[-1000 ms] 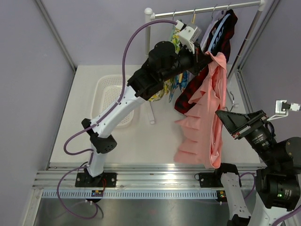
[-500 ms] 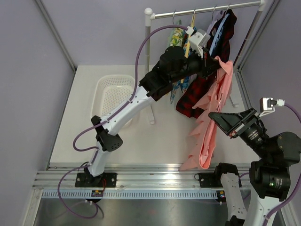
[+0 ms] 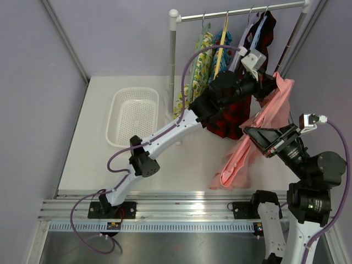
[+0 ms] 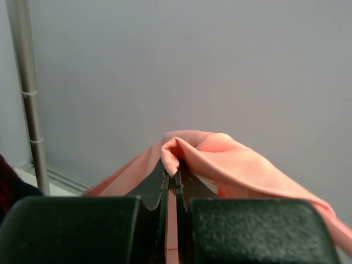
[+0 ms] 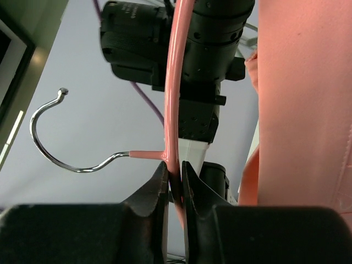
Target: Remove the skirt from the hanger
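Observation:
The salmon-pink skirt [image 3: 264,124] hangs stretched in the air at the right, from high near the rail down to the table. My left gripper [image 3: 273,85] is shut on its upper edge; the left wrist view shows a pink fold [image 4: 181,151] pinched between the jaws. My right gripper [image 3: 254,133] is shut on the hanger: the right wrist view shows its thin pink bar [image 5: 175,99] clamped between the fingers, with the grey metal hook [image 5: 52,143] sticking out to the left and free of the rail. Skirt fabric [image 5: 302,104] fills the right of that view.
A clothes rail [image 3: 242,11] at the back holds floral garments [image 3: 203,49], a yellow wooden hanger [image 3: 220,52] and a red-and-black plaid garment [image 3: 236,113]. A white basket [image 3: 133,116] sits on the table at the left. The rail's post [image 4: 27,93] stands left of my left gripper.
My left arm has swung right and stretched out, carrying the skirt's top edge past the plaid garment. My right gripper has stayed at about the same height with the hanger. The skirt is pulled into a tighter, narrower band.

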You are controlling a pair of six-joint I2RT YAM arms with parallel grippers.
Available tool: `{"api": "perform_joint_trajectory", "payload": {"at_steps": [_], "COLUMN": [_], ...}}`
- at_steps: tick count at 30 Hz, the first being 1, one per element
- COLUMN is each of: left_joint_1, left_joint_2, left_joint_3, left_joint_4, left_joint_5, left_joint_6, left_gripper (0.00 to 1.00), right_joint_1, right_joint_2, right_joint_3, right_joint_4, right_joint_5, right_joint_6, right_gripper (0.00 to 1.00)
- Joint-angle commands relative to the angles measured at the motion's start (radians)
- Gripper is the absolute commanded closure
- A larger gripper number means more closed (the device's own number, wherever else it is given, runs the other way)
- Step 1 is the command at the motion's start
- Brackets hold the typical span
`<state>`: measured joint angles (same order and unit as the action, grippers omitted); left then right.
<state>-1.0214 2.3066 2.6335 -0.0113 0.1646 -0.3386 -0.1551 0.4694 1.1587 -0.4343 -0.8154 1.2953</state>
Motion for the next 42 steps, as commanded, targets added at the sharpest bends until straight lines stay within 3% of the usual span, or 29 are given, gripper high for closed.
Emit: {"api": "perform_joint_trajectory", "payload": {"at_steps": [1, 3, 5, 8, 9, 10, 12, 17, 22, 25, 27, 31, 32, 33, 34, 35, 36, 37, 38, 39, 40, 41, 42], "left_joint_1": [-0.009, -0.035, -0.054, -0.081, -0.086, -0.088, -0.088, -0.115, -0.255, -0.328, -0.361, -0.393, -0.391, -0.379, -0.356, -0.274, -0.228, -0.139, -0.097, -0.06, 0.027, 0.081, 0.142], "left_joint_2": [0.04, -0.014, -0.082, -0.318, -0.378, -0.486, -0.568, -0.844, -1.056, -1.136, -1.151, -1.042, -0.996, -0.937, -0.753, -0.64, -0.484, -0.215, -0.12, -0.112, -0.157, -0.285, -0.295], "left_joint_3": [0.034, 0.02, -0.093, -0.338, -0.504, -0.559, -0.647, -0.762, -1.035, -1.105, -1.142, -1.032, -0.982, -0.836, -0.691, -0.527, -0.07, 0.147, 0.286, 0.191, 0.025, -0.136, -0.177], "left_joint_4": [0.161, 0.165, 0.174, 0.296, 0.33, 0.368, 0.347, 0.16, 0.153, 0.094, 0.07, -0.033, -0.024, -0.024, -0.098, -0.184, -0.284, -0.402, -0.389, -0.328, -0.142, -0.075, -0.091], "left_joint_5": [-0.292, -0.307, -0.303, -0.281, -0.28, -0.281, -0.293, -0.189, -0.355, -0.424, -0.442, -0.52, -0.606, -0.66, -0.7, -0.698, -0.705, -0.711, -0.744, -0.785, -0.801, -0.771, -0.74], "left_joint_6": [0.159, 0.187, 0.219, 0.28, 0.294, 0.305, 0.305, 0.265, 0.307, 0.244, 0.234, 0.33, 0.389, 0.439, 0.501, 0.512, 0.518, 0.561, 0.588, 0.63, 0.613, 0.549, 0.448], "left_gripper": [1.0, 1.0, 1.0, 1.0, 1.0, 1.0, 1.0, 1.0, 1.0, 1.0, 1.0, 1.0, 1.0, 1.0, 1.0, 1.0, 1.0, 1.0, 1.0, 1.0, 1.0, 1.0, 1.0], "right_joint_1": [0.017, 0.015, 0.022, 0.055, 0.063, 0.068, 0.069, 0.072, 0.071, 0.072, 0.071, 0.071, 0.071, 0.075, 0.083, 0.1, 0.104, 0.111, 0.121, 0.147, 0.15, 0.185, 0.222], "right_joint_2": [-0.141, -0.146, -0.135, -0.088, -0.053, -0.042, -0.02, 0.034, 0.097, 0.159, 0.187, 0.212, 0.215, 0.216, 0.215, 0.213, 0.209, 0.206, 0.201, 0.204, 0.204, 0.207, 0.206], "right_joint_3": [-0.036, -0.051, -0.041, 0.045, 0.067, 0.061, 0.027, 0.002, 0.14, 0.226, 0.24, 0.22, 0.217, 0.216, 0.214, 0.214, 0.223, 0.249, 0.269, 0.326, 0.357, 0.378, 0.386], "right_joint_4": [0.08, 0.075, 0.084, 0.007, -0.007, 0.056, 0.182, 0.227, -0.108, -0.252, -0.271, -0.196, -0.186, -0.179, -0.157, -0.138, -0.129, -0.126, -0.135, -0.18, -0.21, -0.218, -0.192], "right_joint_5": [-0.334, -0.335, -0.332, -0.317, -0.3, -0.303, -0.318, -0.308, -0.203, -0.139, -0.104, -0.158, -0.197, -0.214, -0.237, -0.276, -0.289, -0.301, -0.309, -0.311, -0.308, -0.312, -0.323], "right_joint_6": [0.137, 0.136, 0.122, -0.012, -0.033, -0.022, 0.096, 0.101, -0.128, -0.29, -0.31, -0.28, -0.271, -0.265, -0.24, -0.225, -0.219, -0.206, -0.208, -0.22, -0.252, -0.248, -0.223], "right_gripper": [1.0, 1.0, 1.0, 1.0, 1.0, 1.0, 1.0, 1.0, 1.0, 1.0, 1.0, 1.0, 1.0, 1.0, 1.0, 1.0, 1.0, 1.0, 1.0, 1.0, 1.0, 1.0, 1.0]}}
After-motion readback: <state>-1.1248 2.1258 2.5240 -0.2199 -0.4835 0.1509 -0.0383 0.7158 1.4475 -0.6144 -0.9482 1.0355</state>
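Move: The left hand already holds the salmon skirt by its upper edge; the hanger, gripped near its neck in the right fingers, lies about 17 cm back and 9 cm to the left of that hand, nearly level with it. The red-and-black plaid garment hangs some 14 cm ahead and 7 cm left of the left hand, the rack's right post about 13 cm ahead and 3 cm right. From the right hand, the skirt's bulk hangs some 10 cm below and 4 cm ahead, 1 cm to the right. The left hand keeps its pinch on the skirt and whips it first back and briefly down, then far to the left and up, until it is about 24 cm left and 17 cm back of its start, before swinging forward and right again and sinking at the end, the wrist turning some 35 degrees counter-clockwise. The right hand keeps the hanger clamped by the skirt and yields only about 6 cm back and a little left, then comes forward again and ends slightly higher, its fingers staying shut. ##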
